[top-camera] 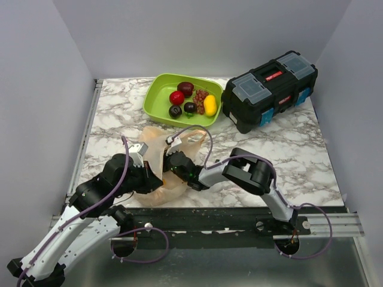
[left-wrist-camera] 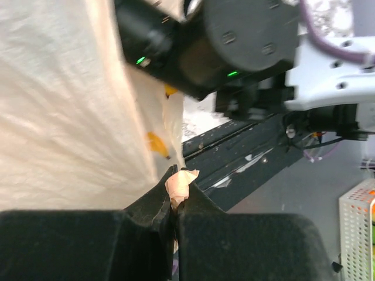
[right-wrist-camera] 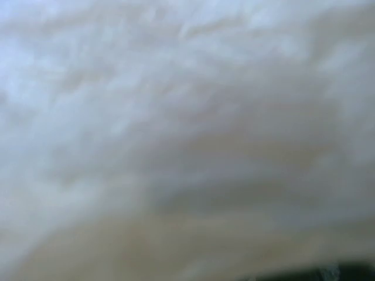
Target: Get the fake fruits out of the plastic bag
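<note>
The plastic bag lies crumpled on the marble table near the front edge, and its pale film fills the left of the left wrist view. My left gripper is shut on a pinched fold of the bag's edge. My right gripper reaches into the bag from the right, its fingers hidden by the film. The right wrist view shows only blurred film. Several fake fruits lie in the lime-green tray: a red one, a yellow one, a grape bunch and dark purple ones.
A black toolbox with blue latches stands at the back right, beside the tray. The right arm's wrist hangs close over the bag. Grey walls enclose the table on three sides, with a metal rail along the front.
</note>
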`<state>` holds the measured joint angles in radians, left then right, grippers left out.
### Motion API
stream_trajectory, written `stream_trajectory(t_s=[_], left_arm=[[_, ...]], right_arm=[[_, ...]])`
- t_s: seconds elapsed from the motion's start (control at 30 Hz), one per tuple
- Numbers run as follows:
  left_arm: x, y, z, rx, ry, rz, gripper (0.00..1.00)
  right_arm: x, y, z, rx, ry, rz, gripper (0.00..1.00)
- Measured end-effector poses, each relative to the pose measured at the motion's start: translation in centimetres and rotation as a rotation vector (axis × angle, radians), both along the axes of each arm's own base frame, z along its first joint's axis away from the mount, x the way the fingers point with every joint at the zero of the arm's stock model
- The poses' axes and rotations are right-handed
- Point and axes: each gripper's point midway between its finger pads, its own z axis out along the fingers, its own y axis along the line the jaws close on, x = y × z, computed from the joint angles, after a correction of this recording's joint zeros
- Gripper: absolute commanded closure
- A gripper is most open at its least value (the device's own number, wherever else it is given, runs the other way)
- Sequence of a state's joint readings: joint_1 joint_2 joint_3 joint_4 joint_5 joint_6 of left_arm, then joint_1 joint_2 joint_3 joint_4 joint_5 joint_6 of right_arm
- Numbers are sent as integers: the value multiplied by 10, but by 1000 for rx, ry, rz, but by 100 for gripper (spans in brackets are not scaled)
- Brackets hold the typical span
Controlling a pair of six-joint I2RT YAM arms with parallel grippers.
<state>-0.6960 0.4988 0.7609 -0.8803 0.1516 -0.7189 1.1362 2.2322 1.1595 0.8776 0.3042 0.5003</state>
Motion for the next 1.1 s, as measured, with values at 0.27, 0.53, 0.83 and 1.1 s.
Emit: stream_trajectory(t_s=[0.27, 0.53, 0.83, 1.1], left_arm=[[-4, 16, -19, 109, 52, 26, 100], [0, 24, -12, 169, 38, 43, 100], [10, 34, -5, 218, -33, 60, 100], [14, 32, -8, 246, -41, 39, 100]], right_arm=[[9, -43, 34, -26, -65, -97, 78], [-2, -71, 60, -37, -87, -97, 83], [-52, -65, 77, -28, -38, 177, 83], [-99, -68, 101, 2, -6, 405, 87]])
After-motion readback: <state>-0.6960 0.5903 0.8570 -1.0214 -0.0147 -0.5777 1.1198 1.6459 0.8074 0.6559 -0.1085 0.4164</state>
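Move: My right hand is deep inside the plastic bag, whose middle lies about 3 cm back and 2 cm right of it, with the dark red fruit between my fingers. The green tray it is bound for is centred roughly 32 cm ahead and 10 cm right, near its level; there the black fruit lies some 26 cm ahead and 6 cm right, the yellow mango 29 ahead and 24 right. From my left hand the tray is about 48 cm ahead, 6 left and 18 below. I draw the dark red fruit out of the bag with my right hand, first to the right and up, then back towards my base while still rising, ending about 10 cm higher and 10 cm farther back. Late on, that hand swings some 25 degrees counter-clockwise, its fingers keeping their grip. My left hand, still pinching the bag's rim, shifts about 3 cm left and rolls its left side up. ##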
